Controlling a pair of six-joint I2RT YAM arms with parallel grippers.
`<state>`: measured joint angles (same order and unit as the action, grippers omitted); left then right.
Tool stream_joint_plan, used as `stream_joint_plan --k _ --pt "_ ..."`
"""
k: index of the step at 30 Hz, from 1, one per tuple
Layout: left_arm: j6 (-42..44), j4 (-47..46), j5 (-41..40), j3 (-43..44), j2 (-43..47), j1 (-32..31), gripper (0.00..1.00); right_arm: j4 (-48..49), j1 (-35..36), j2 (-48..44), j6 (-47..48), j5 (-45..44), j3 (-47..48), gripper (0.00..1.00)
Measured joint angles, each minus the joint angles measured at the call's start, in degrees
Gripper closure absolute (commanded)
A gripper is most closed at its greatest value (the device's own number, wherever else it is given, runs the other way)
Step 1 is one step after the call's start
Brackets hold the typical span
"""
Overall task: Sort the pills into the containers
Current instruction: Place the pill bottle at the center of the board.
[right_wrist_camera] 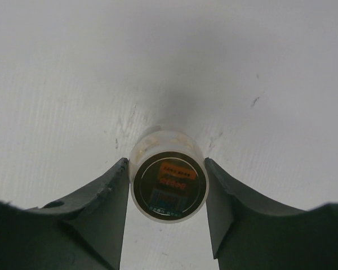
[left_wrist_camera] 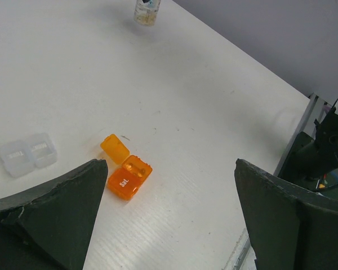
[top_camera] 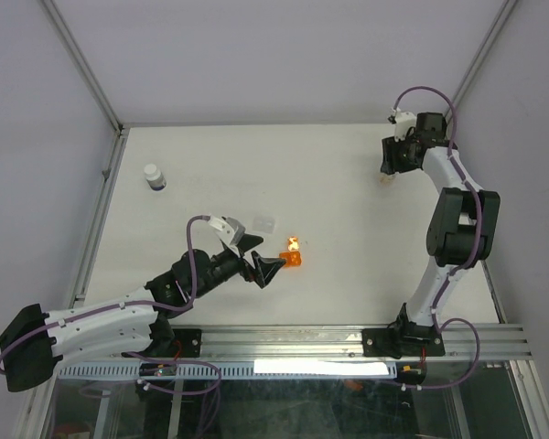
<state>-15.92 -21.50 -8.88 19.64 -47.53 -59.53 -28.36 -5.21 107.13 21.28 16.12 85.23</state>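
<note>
A small translucent orange container (left_wrist_camera: 124,181) marked "Sat" lies on the white table with its lid (left_wrist_camera: 114,148) flipped open. No pills show in its open compartment. My left gripper (left_wrist_camera: 172,211) hovers open just near of it, nothing between the fingers; from above it (top_camera: 270,254) stands just left of the orange container (top_camera: 293,255). At the far right, my right gripper (right_wrist_camera: 168,169) is shut on an upright clear vial (right_wrist_camera: 168,183) with a dark cap, and pale pills (right_wrist_camera: 153,139) show through its wall. The top view shows that gripper (top_camera: 388,170) over the vial (top_camera: 384,180).
A clear two-cell plastic box (left_wrist_camera: 28,153) lies left of the orange one, also seen from above (top_camera: 265,222). A white bottle with a dark band (top_camera: 154,176) stands at the far left. Metal frame rails (top_camera: 110,174) border the table's left and near edges.
</note>
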Motion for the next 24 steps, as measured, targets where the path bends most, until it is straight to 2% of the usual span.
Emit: stream_joint_plan --k 6,11,15,19,24 --pt "-0.35 0.15 0.28 -0.20 0.17 0.00 0.01 -1.68 -1.90 4.79 -0.39 -1.99 2.91 0.37" --pt "-0.55 0.17 0.72 -0.20 -0.26 0.00 0.01 -3.23 -2.84 5.25 -0.68 -1.64 3.19 0.25" --pt "-0.55 0.20 2.14 -0.20 -0.96 0.00 0.01 -3.37 -2.91 4.98 -0.87 -0.39 3.30 0.06" --pt "-0.55 0.11 3.78 -0.20 -1.01 0.00 0.01 -3.26 -2.97 1.49 -0.52 0.87 1.44 0.03" --pt "-0.24 -0.92 6.86 -0.20 -1.57 0.00 0.02 -3.04 -3.08 -10.58 -0.04 7.04 -3.50 0.03"
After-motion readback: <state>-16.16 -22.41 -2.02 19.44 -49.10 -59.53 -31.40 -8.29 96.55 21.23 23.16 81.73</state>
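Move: The capped pill bottle already hangs between the right fingertips, held by its cap. Its place on the board lies nearly straight below, about 3 cm to the right, with the bottle's middle there some 6 cm below the hand. The orange pill box lies about 25 cm back and 30 cm left of this hand, the clear box about 14 cm back and 36 cm left, both 8 cm lower. From the left hand the held bottle is roughly 30 cm ahead, 33 cm right and 9 cm lower. The pill bottle is carried down and rightward by the right hand, about 3 cm each way, to stand on the board. There the hand all but stops while the fingers open wide from around the cap, letting go. It then lifts some 8 cm off the bottle, drawing back and left about 3 cm each. The left hand, open and empty, eases back and a little right by roughly 2 cm. ##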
